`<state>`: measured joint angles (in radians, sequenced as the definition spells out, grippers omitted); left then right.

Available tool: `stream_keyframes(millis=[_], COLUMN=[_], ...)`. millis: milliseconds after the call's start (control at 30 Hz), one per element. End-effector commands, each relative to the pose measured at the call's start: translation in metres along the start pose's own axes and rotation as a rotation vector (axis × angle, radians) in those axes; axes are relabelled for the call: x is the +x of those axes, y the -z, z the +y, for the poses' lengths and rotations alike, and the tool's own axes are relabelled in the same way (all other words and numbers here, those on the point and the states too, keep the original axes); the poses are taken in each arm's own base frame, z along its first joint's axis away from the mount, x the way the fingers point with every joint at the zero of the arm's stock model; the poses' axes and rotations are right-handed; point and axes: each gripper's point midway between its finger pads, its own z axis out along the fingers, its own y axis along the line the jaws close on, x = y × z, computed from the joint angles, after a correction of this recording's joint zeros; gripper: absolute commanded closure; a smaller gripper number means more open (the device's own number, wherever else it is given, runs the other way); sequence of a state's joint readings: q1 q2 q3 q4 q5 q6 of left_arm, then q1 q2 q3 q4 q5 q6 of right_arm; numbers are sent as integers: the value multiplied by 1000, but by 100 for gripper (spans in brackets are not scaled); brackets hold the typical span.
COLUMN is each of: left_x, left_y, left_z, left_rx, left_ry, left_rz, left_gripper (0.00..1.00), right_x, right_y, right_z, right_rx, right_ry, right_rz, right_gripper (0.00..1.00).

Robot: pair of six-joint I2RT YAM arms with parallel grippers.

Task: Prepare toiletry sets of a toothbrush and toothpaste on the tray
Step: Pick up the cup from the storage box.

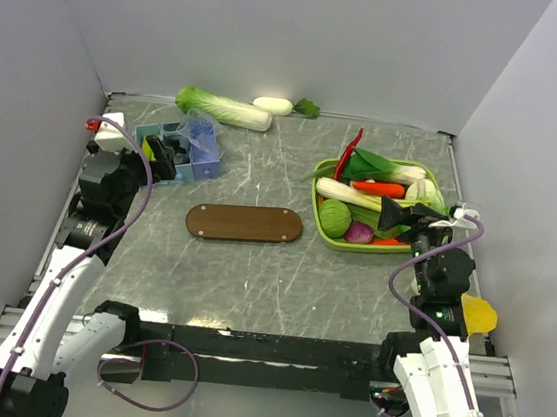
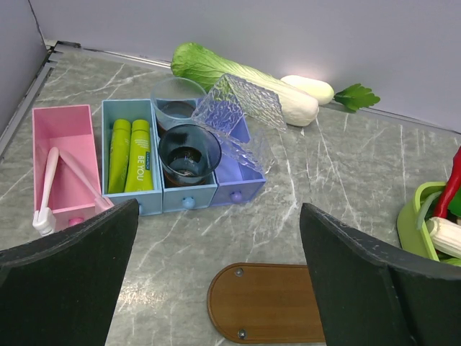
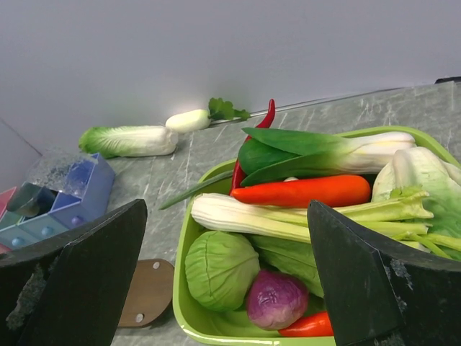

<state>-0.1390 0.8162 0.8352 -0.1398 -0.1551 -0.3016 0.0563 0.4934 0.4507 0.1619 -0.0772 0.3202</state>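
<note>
The dark wooden tray point(image 1: 244, 223) lies bare in the middle of the table; its left end point(image 2: 268, 303) shows in the left wrist view and its right end point(image 3: 148, 292) in the right wrist view. Toothbrushes point(image 2: 49, 180) lie in the pink compartment. Beside them, two light-green toothpaste tubes point(image 2: 130, 155) lie in a blue compartment of the box point(image 1: 189, 153). My left gripper point(image 1: 164, 155) point(image 2: 220, 209) hovers open over the box's near side, holding nothing. My right gripper point(image 1: 395, 217) point(image 3: 227, 209) stands open above the green basket, also holding nothing.
Two dark see-through tumblers point(image 2: 189, 153) and a clear lid point(image 2: 238, 115) sit in the box. The lime-green basket point(image 1: 319, 223) of vegetables stands right of the tray. A cabbage point(image 1: 224, 108) and a white radish point(image 1: 272, 105) lie by the back wall. Walls enclose the table.
</note>
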Motion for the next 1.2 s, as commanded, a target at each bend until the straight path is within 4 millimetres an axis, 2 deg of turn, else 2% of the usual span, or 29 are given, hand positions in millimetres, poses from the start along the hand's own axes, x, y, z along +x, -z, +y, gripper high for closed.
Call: stream_keyframes(millis=[0, 333, 400, 500, 733, 767, 800, 833, 867, 900, 967, 1000, 1033, 1067, 1100, 1133, 1167], left_x=[-11, -9, -9, -6, -12, -5, -6, -16, -6, -17, 1, -12, 7, 6, 1, 18, 22], left_y=[-2, -3, -3, -7, -18, -25, -28, -33, -43, -49, -68, -76, -93, -100, -107, -121, -127], left_z=[-2, -1, 1, 16, 21, 25, 30, 30, 30, 33, 40, 39, 41, 55, 54, 62, 67], left_rx=[-2, -3, -19, -108, -138, -154, -170, -167, -159, -164, -185, -182, -192, -223, -214, -232, -249], left_ry=[16, 19, 19, 35, 4, -1, 20, 33, 38, 56, 57, 60, 57, 69, 75, 73, 71], left_rz=[-36, -30, -30, -26, -33, 6, 17, 11, 63, 53, 138, 135, 203, 219, 239, 299, 321], left_gripper=[3, 3, 3, 3, 3, 2, 1, 3, 4, 7, 10, 12, 14, 16, 20, 22, 24], right_x=[-25, -31, -33, -37, -45, -45, -51, -47, -50, -48, -51, -49, -48, -49, -47, -45, -46], right_y=[1, 4, 5, 7, 13, 14, 15, 16, 16, 17, 16, 15, 15, 14, 13, 13, 12], right_z=[11, 10, 10, 9, 8, 7, 10, 9, 10, 11, 14, 15, 17, 18, 18, 19, 19], right_rx=[-33, -13, -6, 14, 56, 61, 59, 65, 64, 60, 49, 45, 38, 34, 33, 30, 31], right_ry=[17, 39, 44, 41, 52, 56, 57, 57, 57, 54, 52, 50, 47, 45, 43, 43, 43], right_rz=[-55, -43, -31, -20, 37, 50, 44, 68, 69, 84, 90, 102, 114, 117, 128, 138, 141], right_gripper=[0, 0, 0, 0, 1, 1, 1, 1, 1, 1, 2, 2, 2, 3, 3, 3, 3])
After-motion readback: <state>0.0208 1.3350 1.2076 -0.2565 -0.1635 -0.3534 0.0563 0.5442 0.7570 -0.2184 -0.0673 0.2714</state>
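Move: The nearer cup in the storage box stands about 14 cm ahead of my left hand, roughly 3 cm to its left and 24 cm below. The second cup is some 7 cm beyond it, the toothpaste tubes lie about 7 cm to its left, and the clear plastic wrap is about 7 cm to its right and 1 cm farther out. From my right hand, that cup is roughly 52 cm left, 18 cm ahead and 22 cm below. I send my left hand forward over the storage box towards the cups, some 10 cm and mostly in a late quick surge, drifting about 5 cm left and sinking 3. The fingers tip down about 15 degrees, swing 10 counter-clockwise and begin to narrow, still empty and well open. Meanwhile I raise my open right hand about 4 cm above the vegetable basket. ##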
